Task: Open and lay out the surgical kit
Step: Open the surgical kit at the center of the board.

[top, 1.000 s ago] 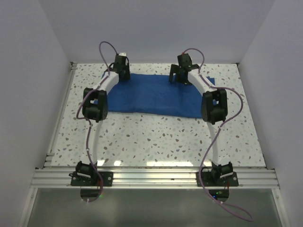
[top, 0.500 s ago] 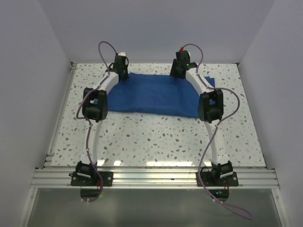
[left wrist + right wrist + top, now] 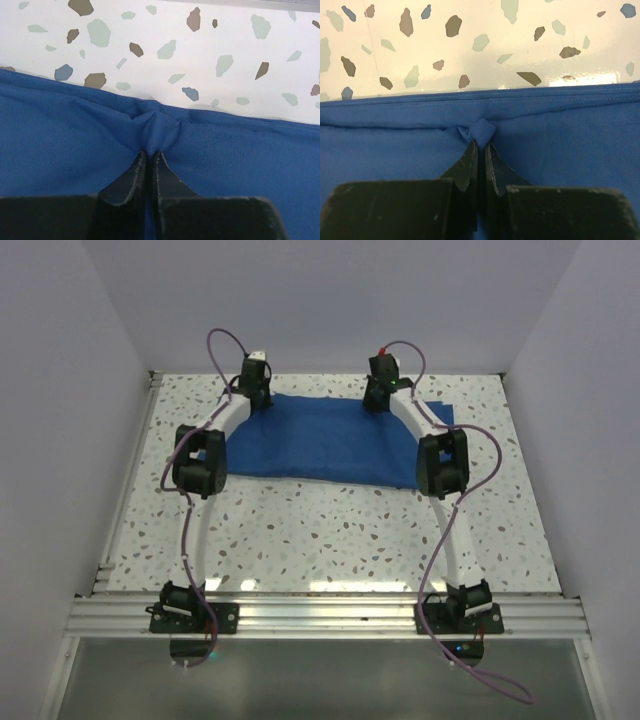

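Note:
The surgical kit shows only as a royal-blue cloth wrap (image 3: 325, 440) lying flat at the far middle of the speckled table. My left gripper (image 3: 254, 392) sits at the cloth's far left edge, shut on a pinched fold of the cloth (image 3: 150, 125), with its fingertips (image 3: 148, 154) pressed together. At the far right edge my right gripper (image 3: 377, 392) is shut too, with a small puckered tuft of cloth (image 3: 482, 131) squeezed up between its tips (image 3: 481, 145). No tray or instruments are visible; whatever lies under the cloth is hidden.
The speckled table (image 3: 330, 540) runs from the cloth to the metal rail (image 3: 320, 615) at the near edge, where both arm bases are bolted. White walls enclose the table on the left, right and back. Purple cables loop off each arm.
The right gripper came down onto the far right edge of the cloth and shut on it. The left gripper closed on the far left edge and has stayed there.

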`<act>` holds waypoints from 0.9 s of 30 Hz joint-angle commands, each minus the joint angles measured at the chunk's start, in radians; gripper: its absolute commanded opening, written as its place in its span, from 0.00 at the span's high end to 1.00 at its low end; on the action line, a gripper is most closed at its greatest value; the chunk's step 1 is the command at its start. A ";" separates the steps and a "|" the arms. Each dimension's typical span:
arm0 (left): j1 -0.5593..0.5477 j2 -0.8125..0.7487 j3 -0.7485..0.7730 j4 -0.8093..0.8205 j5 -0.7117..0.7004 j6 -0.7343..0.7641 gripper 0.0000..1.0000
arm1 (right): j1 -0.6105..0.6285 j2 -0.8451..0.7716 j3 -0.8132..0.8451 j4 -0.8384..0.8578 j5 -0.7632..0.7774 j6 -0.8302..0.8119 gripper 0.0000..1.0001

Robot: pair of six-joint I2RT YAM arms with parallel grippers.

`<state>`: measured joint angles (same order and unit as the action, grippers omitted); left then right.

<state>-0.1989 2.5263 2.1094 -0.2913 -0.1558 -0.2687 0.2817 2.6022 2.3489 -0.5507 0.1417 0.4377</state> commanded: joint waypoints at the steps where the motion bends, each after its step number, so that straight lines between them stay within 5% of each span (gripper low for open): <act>1: -0.013 0.000 -0.045 -0.011 0.039 0.008 1.00 | 0.005 -0.008 -0.031 0.012 0.004 -0.013 1.00; 27: -0.042 -0.400 -0.305 0.070 -0.042 0.029 1.00 | 0.034 -0.430 -0.396 0.144 0.039 -0.054 1.00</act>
<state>-0.2375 2.2181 1.8374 -0.2443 -0.1654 -0.2649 0.3008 2.2578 1.9701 -0.4198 0.1692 0.3996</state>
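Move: The blue kit cloth lies spread flat, its upper layer already pinched near the far edge by both hands. Its near edge is about 24 cm back of the left hand and 26 cm back of the right, a couple of centimetres lower. The lower layer's far edge shows some 3 cm ahead of each hand. The cloth's left end lies about 14 cm left of the left hand, level with it, and its right end about 25 cm right of the right hand, level with it. The cloth's pinched upper layer is peeled up off the lower one and drawn towards the near edge, both hands keeping their shut pinch. After a short hold they first ease back together, then mainly rise, ending about 8 cm higher and 4 cm nearer the robot, the fingertips tipping up about 5 degrees. ##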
